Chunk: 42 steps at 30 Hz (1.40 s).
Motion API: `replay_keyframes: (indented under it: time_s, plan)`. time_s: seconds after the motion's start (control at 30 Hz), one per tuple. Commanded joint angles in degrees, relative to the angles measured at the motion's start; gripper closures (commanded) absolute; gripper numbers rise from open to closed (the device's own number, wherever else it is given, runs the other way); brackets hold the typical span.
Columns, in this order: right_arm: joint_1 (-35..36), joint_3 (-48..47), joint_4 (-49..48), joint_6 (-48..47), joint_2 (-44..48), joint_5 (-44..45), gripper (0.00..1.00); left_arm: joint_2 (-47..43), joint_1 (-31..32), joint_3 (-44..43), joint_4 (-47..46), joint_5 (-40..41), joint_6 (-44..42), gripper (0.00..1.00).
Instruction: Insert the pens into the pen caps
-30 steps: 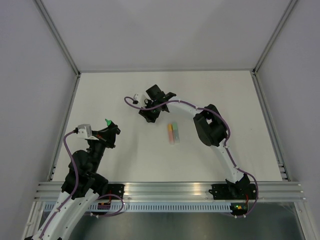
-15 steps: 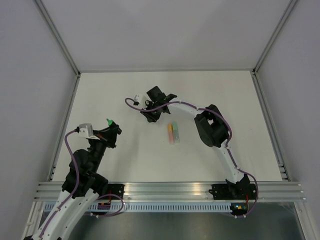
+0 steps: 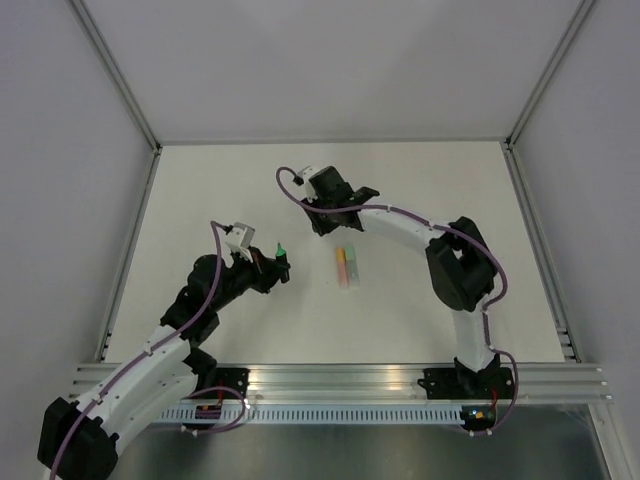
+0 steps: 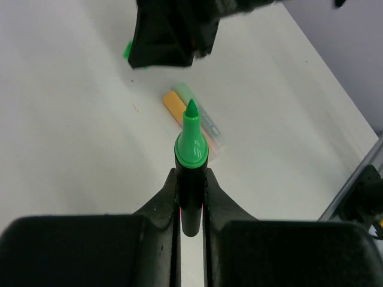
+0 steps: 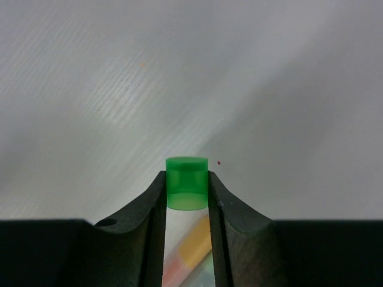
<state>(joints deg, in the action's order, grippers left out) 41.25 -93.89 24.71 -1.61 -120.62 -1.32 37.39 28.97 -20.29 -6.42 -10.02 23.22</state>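
My left gripper (image 4: 191,186) is shut on the dark-bodied pen (image 4: 191,152), whose green tip points up and away from the fingers. In the top view that gripper (image 3: 274,266) hovers left of the table's middle, the pen's green tip (image 3: 280,247) above it. My right gripper (image 5: 187,186) is shut on a small green pen cap (image 5: 187,182), lifted off the table. From above it (image 3: 320,222) sits at the table's far centre. The orange pen (image 3: 340,262) and the mint green pen (image 3: 349,268) lie side by side on the table between the arms.
The white table (image 3: 430,180) is bounded by metal rails, one on the left (image 3: 130,250) and one on the right (image 3: 535,250), with grey walls behind. In the left wrist view the right gripper's black body (image 4: 170,36) hangs just beyond the two lying pens.
My right gripper has closed on the green cap and shifted right and farther back. My left arm has swung right toward the table's middle, carrying the dark pen.
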Motion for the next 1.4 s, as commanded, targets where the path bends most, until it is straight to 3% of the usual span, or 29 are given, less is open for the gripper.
replay_keyframes:
  time_s: [0.0, 0.2, 0.4, 0.77, 1.37]
  plan:
    - [-0.6, 2.9, -3.3, 14.8, 14.5, 10.1, 1.0, 4.7, 0.0, -2.9, -8.4, -12.5, -0.6, 0.98]
    - [2.4, 21.2, -19.8, 23.2, 33.8, 11.5, 1.0, 5.8, 0.0, -2.6, -10.7, -15.5, -0.6, 0.98]
    - [8.3, 29.0, -28.0, 27.4, 42.0, 14.4, 1.0, 5.6, -0.1, -2.4, -10.7, -14.8, -0.8, 0.98]
    - [15.8, 30.3, -33.1, 29.5, 42.7, 19.3, 1.0, 5.2, 0.0, -2.2, -10.7, -14.0, -0.8, 0.98]
    - [22.2, 30.2, -38.6, 23.4, 36.9, 25.4, 1.0, 3.6, 0.0, -1.6, -11.5, -15.3, -0.4, 0.98]
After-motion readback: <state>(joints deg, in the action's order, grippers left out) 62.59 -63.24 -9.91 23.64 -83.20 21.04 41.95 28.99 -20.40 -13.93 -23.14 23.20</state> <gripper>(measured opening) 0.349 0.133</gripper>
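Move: The black pen with the green tip, upright in the left hand, is about 15 cm back, 8 cm to the left and 11 cm above the right hand, which holds the green cap. From the left hand that cap is some 15 cm ahead, 8 cm right and 11 cm lower. The orange-capped pen lies about 9 cm back, 5 cm right and 5 cm below the right hand, with the pale green-capped pen 2 cm farther right. Right hand, tilting, lifts its cap 20 cm and back towards the pen; left hand eases 3 cm right. ##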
